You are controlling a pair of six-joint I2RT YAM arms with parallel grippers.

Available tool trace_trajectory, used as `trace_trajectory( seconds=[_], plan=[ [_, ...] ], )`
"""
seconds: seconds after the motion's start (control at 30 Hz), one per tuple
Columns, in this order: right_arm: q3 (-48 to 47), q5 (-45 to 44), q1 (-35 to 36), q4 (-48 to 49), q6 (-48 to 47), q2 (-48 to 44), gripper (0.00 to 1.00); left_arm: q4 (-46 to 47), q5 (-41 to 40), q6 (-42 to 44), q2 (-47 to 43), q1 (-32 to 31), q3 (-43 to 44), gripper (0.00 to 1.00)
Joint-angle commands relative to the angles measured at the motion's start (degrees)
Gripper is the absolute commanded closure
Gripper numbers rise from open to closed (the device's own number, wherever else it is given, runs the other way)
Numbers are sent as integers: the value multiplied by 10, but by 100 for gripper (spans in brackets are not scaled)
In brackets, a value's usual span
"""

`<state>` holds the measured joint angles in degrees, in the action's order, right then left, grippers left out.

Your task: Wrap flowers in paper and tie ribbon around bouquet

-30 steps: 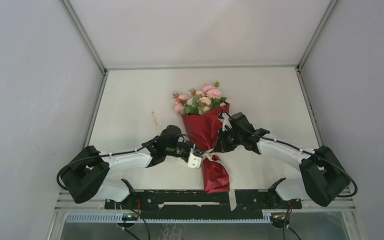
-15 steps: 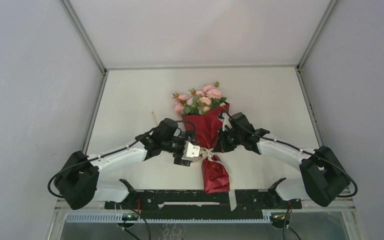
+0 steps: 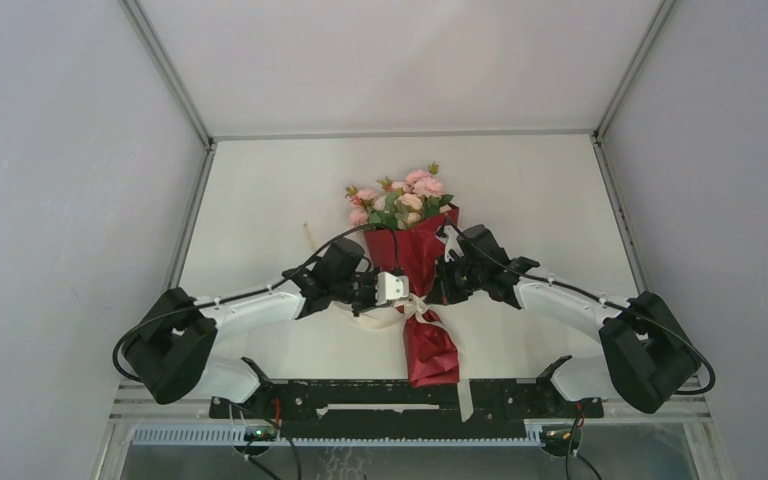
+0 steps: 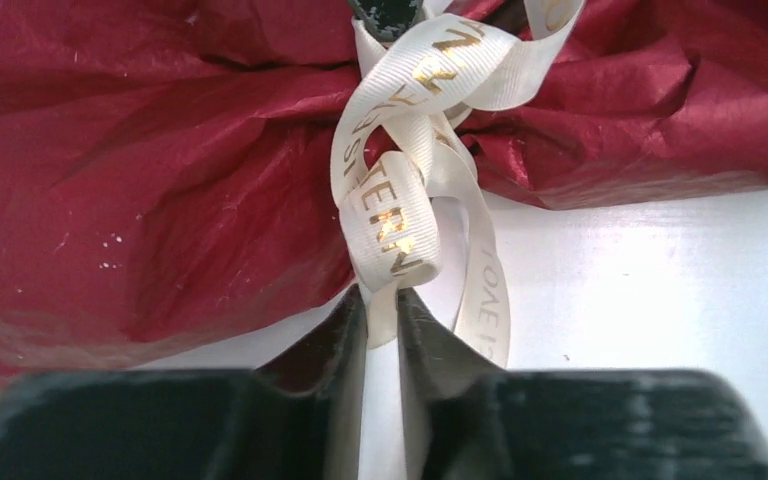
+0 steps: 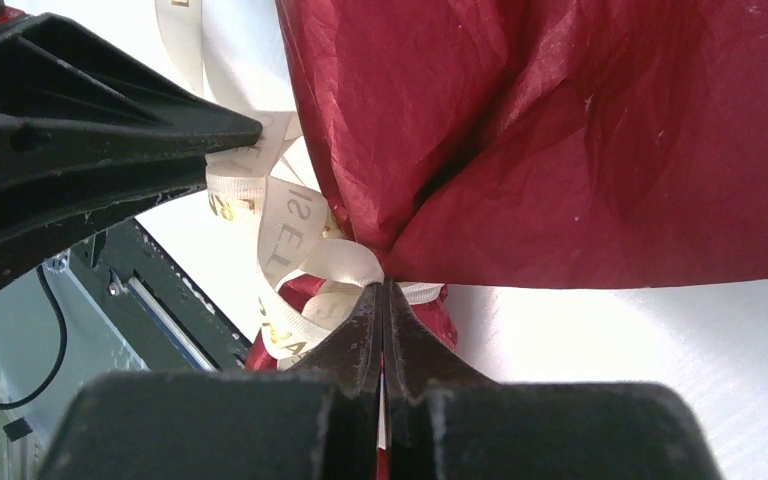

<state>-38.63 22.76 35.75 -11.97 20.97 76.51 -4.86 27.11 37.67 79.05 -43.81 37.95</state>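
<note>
The bouquet lies in the middle of the table, its pink flowers (image 3: pixel 400 200) at the far end and the dark red paper (image 3: pixel 415 255) narrowing toward me. The cream ribbon (image 3: pixel 418 310) with gold lettering is looped round the cone's waist. My left gripper (image 3: pixel 405 292) is at the left of the knot. In its wrist view the fingertips (image 4: pixel 382 305) pinch a strand of ribbon (image 4: pixel 390 210). My right gripper (image 3: pixel 438 292) is at the right of the knot, jaws (image 5: pixel 382 295) shut on the ribbon (image 5: pixel 280 230) under the paper (image 5: pixel 560 130).
A slack loop of ribbon (image 3: pixel 370 320) lies on the white table left of the cone, and a tail (image 3: pixel 465 395) hangs over the black front rail (image 3: pixel 340 395). The ribbon's other end (image 3: pixel 309 237) lies left of the bouquet. White walls enclose the table.
My left gripper let go, opened wide, moved down and slightly left beside the knot, and closed on a ribbon strand. The right arm and the bouquet have stayed put.
</note>
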Motion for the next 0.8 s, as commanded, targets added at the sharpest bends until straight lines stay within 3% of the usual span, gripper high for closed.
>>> trace_trajectory(
  seconds=[0.0,0.03,0.2,0.43,0.77],
  plan=[
    [-4,-8,-1,16,7,-21,100,29,-5,5,-1,-6,-5,91],
    [-3,-17,-3,9,8,-25,100,26,-12,9,-5,-6,-6,98],
    [38,-35,-41,-10,33,-52,100,-26,-45,79,-44,-4,7,100],
    [130,-40,-111,-21,69,-79,100,-84,-180,391,-47,7,-43,100],
    [204,-1,-242,-30,98,-155,100,-71,-164,452,-30,54,-77,100]
  ],
)
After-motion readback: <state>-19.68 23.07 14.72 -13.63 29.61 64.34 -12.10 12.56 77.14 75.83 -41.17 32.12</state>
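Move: The ribbon loop's end lies right between the left hand's nearly shut fingers; the knot on the red paper is about 3 cm to their right, 1 cm back and 2 cm below. The flower heads are some 20 cm ahead of the left hand, and the wrapped stem end about 11 cm back and 5 cm right. The right hand already grips ribbon, with the knot about 3 cm to its left, 1 cm back and 2 cm below. Left pinches the ribbon loop, then both hands pull sideways apart and down, about 7 and 11 cm. ##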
